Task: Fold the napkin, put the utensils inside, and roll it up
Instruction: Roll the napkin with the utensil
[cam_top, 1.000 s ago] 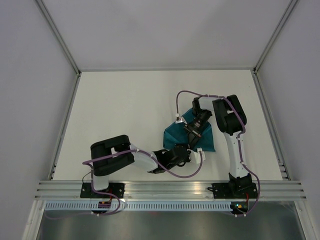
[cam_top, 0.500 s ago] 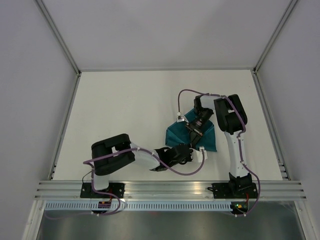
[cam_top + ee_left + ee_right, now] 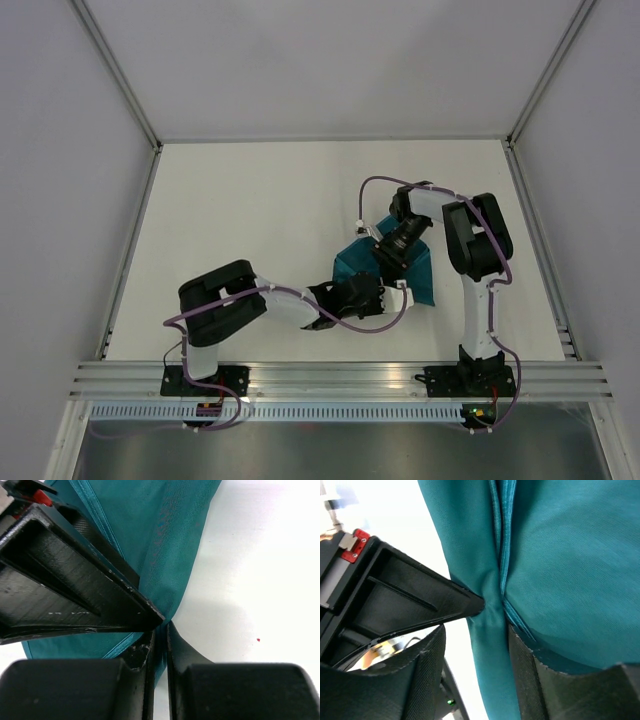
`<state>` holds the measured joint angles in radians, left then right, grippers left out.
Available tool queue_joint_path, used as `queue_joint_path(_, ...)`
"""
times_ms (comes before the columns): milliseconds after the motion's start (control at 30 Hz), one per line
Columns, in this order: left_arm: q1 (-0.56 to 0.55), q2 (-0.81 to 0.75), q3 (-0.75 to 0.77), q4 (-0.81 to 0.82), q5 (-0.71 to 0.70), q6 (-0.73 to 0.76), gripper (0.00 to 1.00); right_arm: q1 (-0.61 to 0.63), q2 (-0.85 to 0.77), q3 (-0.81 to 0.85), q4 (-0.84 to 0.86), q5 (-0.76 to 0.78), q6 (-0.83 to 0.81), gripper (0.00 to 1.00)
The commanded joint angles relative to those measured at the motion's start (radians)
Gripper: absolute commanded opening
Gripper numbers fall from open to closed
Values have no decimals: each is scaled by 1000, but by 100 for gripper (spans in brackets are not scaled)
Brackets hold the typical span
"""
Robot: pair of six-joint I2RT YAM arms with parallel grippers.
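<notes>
The teal napkin (image 3: 418,277) lies bunched and folded on the white table, right of centre. My left gripper (image 3: 368,296) is at its near left edge. In the left wrist view it (image 3: 161,632) is shut on a hanging fold of the napkin (image 3: 170,545). My right gripper (image 3: 392,252) is over the napkin's upper left part. In the right wrist view it (image 3: 472,652) is open, and a hemmed fold of napkin (image 3: 555,575) runs down between its fingers against the right one. The utensils are out of view.
The two grippers are almost touching; each wrist view shows the other gripper's black body with a red tab (image 3: 355,545) at its upper left. The grey enclosure walls (image 3: 80,200) rise at the left, right and back. The arm bases (image 3: 205,380) are on the near rail.
My left gripper has moved up and right towards the right gripper. The right arm's elbow has swung right and its gripper has lifted a little. The napkin's left part has been gathered in.
</notes>
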<state>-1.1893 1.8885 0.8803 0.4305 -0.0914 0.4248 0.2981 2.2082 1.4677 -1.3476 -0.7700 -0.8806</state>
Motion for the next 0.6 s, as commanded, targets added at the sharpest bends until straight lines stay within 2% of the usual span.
queue_joint_path(0, 16, 35, -9, -211, 137, -101, 2, -1, -77, -27, 333, 117, 52, 61)
queue_joint_path(333, 86, 12, 11, -263, 226, -162, 2, -45, -192, -30, 453, 92, 189, 61)
queue_joint_path(567, 166, 23, 80, -358, 379, -215, 2, -135, -321, -75, 616, 66, 296, 61)
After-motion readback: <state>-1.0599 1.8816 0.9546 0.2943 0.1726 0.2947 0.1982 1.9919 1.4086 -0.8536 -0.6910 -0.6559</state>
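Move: The left hand already pinches the rolled edge right in its fingers; the right hand, already open, stands around the same rolled edge, about 1 cm above it. From the right hand, the napkin's far corner lies about 14 cm ahead and 2 cm to the left. The roll's left end is some 4 cm ahead and 14 cm left, and the napkin's near right corner about 6 cm back and 8 cm right. The open right hand leaves the roll, sweeping about 11 cm forward towards the far corner; left keeps its pinch. ##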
